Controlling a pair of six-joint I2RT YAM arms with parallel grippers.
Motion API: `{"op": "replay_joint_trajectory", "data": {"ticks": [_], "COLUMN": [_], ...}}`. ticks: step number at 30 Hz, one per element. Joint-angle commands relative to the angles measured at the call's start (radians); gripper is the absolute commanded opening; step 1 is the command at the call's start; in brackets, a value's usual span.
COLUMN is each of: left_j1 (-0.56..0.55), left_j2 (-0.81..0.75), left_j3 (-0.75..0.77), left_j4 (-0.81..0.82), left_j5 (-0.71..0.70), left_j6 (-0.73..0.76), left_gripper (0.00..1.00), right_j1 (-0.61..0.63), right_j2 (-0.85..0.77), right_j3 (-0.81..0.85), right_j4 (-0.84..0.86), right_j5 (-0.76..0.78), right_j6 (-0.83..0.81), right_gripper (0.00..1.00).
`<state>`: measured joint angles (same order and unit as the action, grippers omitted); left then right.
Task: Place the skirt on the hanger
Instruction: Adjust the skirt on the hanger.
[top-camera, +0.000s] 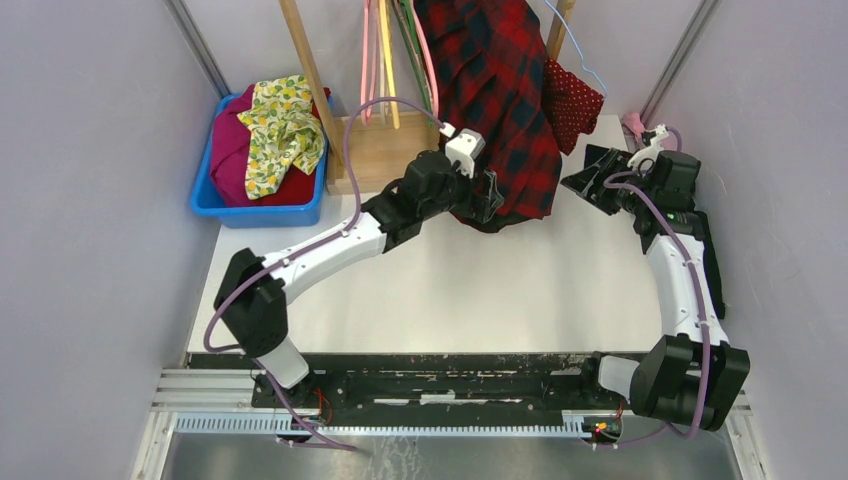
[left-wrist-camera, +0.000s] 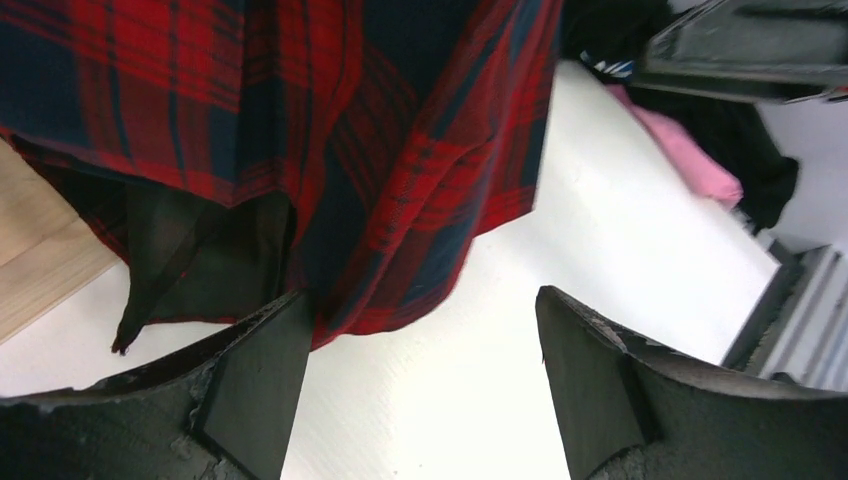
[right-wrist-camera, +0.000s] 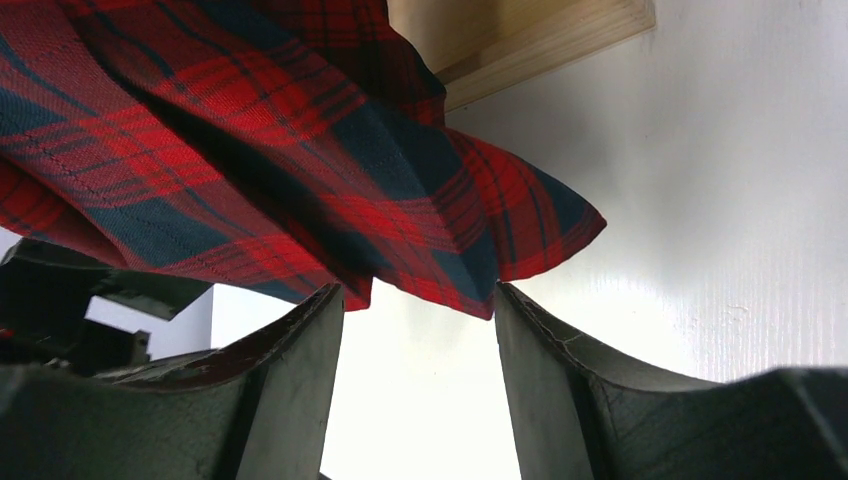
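The dark-red polka-dot skirt (top-camera: 570, 100) hangs at the back right, partly behind a larger red-and-black plaid garment (top-camera: 500, 100). Above it runs the thin lilac-blue hanger (top-camera: 588, 55); how the skirt sits on it is hidden. My left gripper (top-camera: 490, 196) is at the plaid garment's lower hem. It is open (left-wrist-camera: 422, 295), with the plaid hem (left-wrist-camera: 400, 250) brushing its left fingertip and nothing between the fingers. My right gripper (top-camera: 590, 178) is just right of the plaid cloth, below the skirt. It is open (right-wrist-camera: 418, 290), and the plaid hem (right-wrist-camera: 450, 270) hangs just beyond its tips.
A blue bin (top-camera: 212, 203) at the back left holds a magenta cloth and a lemon-print cloth (top-camera: 280, 130). A wooden rack base (top-camera: 378, 155) and post carry pink hangers (top-camera: 372, 50). A pink item (left-wrist-camera: 690, 150) lies at the back right. Grey walls close both sides.
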<state>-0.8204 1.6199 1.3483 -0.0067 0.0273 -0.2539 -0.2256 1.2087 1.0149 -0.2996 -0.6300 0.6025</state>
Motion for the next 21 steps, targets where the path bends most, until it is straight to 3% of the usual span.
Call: {"op": "replay_joint_trajectory", "data": {"ticks": [1, 13, 15, 18, 19, 21], "left_j1": [0.0, -0.002, -0.001, 0.001, 0.0, 0.003], "left_j2": [0.043, 0.04, 0.061, 0.096, 0.104, 0.101], "left_j3": [0.063, -0.045, -0.027, 0.027, 0.043, 0.059], "left_j4": [0.06, 0.349, 0.344, 0.285, 0.262, 0.223], "left_j5": [-0.058, -0.083, -0.054, -0.053, -0.066, -0.085], "left_j6": [0.101, 0.21, 0.217, 0.211, 0.206, 0.195], "left_gripper": [0.88, 0.83, 0.61, 0.15, 0.05, 0.03], "right_j1": [-0.006, -0.009, -0.01, -0.01, -0.009, -0.011], "right_j2": [-0.024, -0.003, 0.002, 0.005, 0.005, 0.001], "right_j3": [-0.011, -0.015, -0.015, -0.019, -0.021, -0.026], "right_j4": [0.05, 0.079, 0.089, 0.099, 0.101, 0.1], "right_j5": [-0.035, -0.044, -0.051, -0.056, -0.059, -0.057], "right_j6": [0.0, 0.007, 0.013, 0.02, 0.021, 0.02], "right_gripper": [0.63, 0.63, 0.63, 0.63, 0.63, 0.63]}}
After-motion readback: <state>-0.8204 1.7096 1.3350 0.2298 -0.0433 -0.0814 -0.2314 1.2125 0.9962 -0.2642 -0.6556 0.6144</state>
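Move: Beside the plaid skirt, the open left hand has the fold near the skirt's lower edge about 4 cm ahead, 2 cm to its right and nearly level. The spotted skirt hangs some 16 cm ahead and 14 cm right of the hand. The bare part of the rack's wooden base is 11 cm ahead, 18 cm left and about 25 cm lower. From the right hand, that plaid fold is roughly 3 cm ahead and 15 cm left, at similar height. Reaching forward about 4 cm towards the plaid skirt's lower fold, the left hand first dips some 3 cm, then climbs back to its starting height while its fingers tip upward by 10 to 15 degrees. Only once there do the wide-open fingers shut, nearly fully, pinching the thin edge of the fold between their tips. ##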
